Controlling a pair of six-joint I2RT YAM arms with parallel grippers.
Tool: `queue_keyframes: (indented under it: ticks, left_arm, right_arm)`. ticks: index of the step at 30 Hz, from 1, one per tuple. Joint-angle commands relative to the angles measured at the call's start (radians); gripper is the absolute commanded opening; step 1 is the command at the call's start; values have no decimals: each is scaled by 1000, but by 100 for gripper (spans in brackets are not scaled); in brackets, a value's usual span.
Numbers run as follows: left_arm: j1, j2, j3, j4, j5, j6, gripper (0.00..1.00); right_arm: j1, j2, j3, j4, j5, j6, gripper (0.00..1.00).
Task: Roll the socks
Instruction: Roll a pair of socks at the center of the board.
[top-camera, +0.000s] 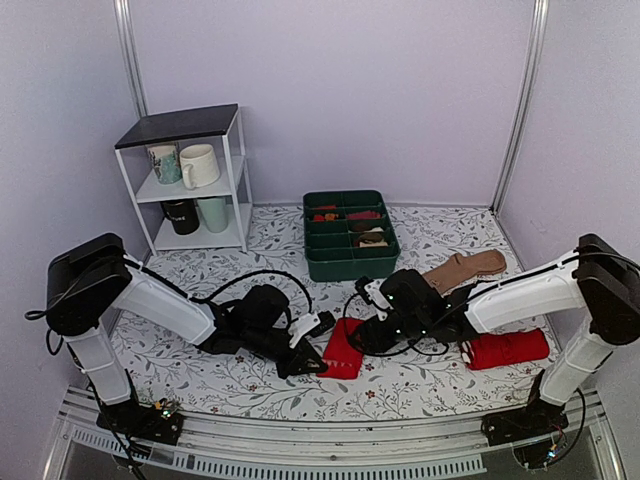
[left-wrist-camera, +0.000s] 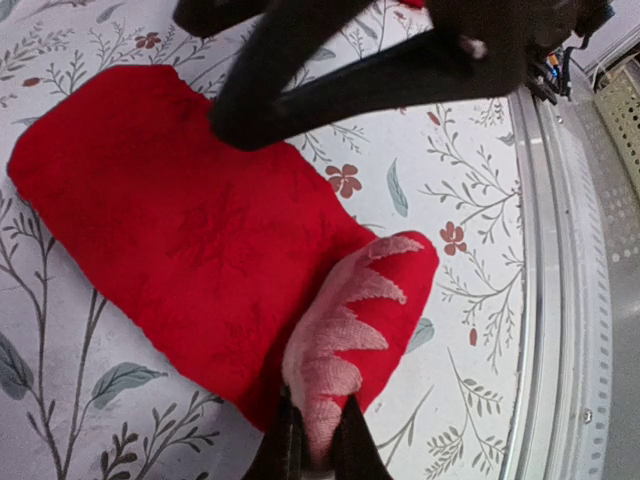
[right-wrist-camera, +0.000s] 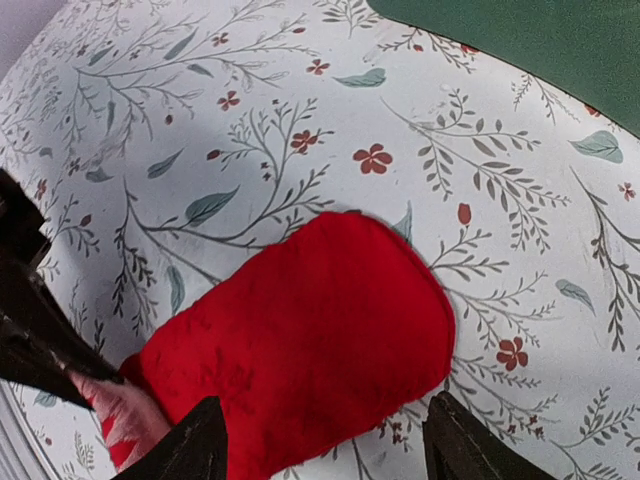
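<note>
The socks (top-camera: 343, 350) lie flat on the floral table between the two arms, bright red, with a pale beige end bearing red marks. In the left wrist view the beige end (left-wrist-camera: 345, 335) is lifted and folded over the red body (left-wrist-camera: 180, 230). My left gripper (left-wrist-camera: 318, 430) is shut on that beige end; it also shows in the top view (top-camera: 308, 362). My right gripper (right-wrist-camera: 322, 420) is open, its fingers straddling the red body (right-wrist-camera: 310, 330) just above it, and touches nothing. It appears in the top view (top-camera: 365, 335).
A second red sock bundle (top-camera: 508, 348) lies at the right. A brown sock (top-camera: 465, 268) lies behind it. A green divided bin (top-camera: 348, 262) stands at the back centre. A white shelf with mugs (top-camera: 240, 180) stands back left. The table's metal front rail (left-wrist-camera: 545, 300) is close.
</note>
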Motion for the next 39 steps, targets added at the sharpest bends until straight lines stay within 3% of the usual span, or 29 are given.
queue_keyframes:
  ticks: [1,8,15,20,32,39]
  left_arm:
    - [0,36,-34,-118,-53,18,0]
    - [-2,19,-29,-124,-69,26,0]
    - [-12,-32,-3,-227,-135,63,0]
    - [-44,-84,26,-301,-177,86,0]
    - [-102,5,99,-274,-145,123,0]
    - [-70,97,135,-326,-98,104,0]
  right_arm:
    - [-42,98,83,-54,48,44,67]
    - [-50,196,138,-114,16,56,59]
    - [-51,249,173,-95,-16,18,22]
    - [-92,294,232,-34,-53,-69,5]
    - [-163,373,284,69,-223,-154,4]
    - [-162,382,270,66,-255,-145,4]
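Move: The far right corner of the red socks on the board is about 3 cm ahead of my right hand, level with it sideways and some 4 cm below; their rolled pink-toothed near end sits about 6 cm back and 4 cm to the left. The green bin's middle stands roughly 24 cm ahead, 2 cm left. My left hand already pinches that rolled end's left edge; the far corner lies about 10 cm ahead of it and 8 cm right. I bring my open right hand forward and down, about 3 cm each way, onto the far right corner of the socks, and shut the fingers to pinch the cloth. Staying low, I then draw that corner some 4 cm forward and 4 cm left, turning the hand a little counter-clockwise, while my left hand keeps its pinch on the rolled end, easing first slightly left, then back right. ##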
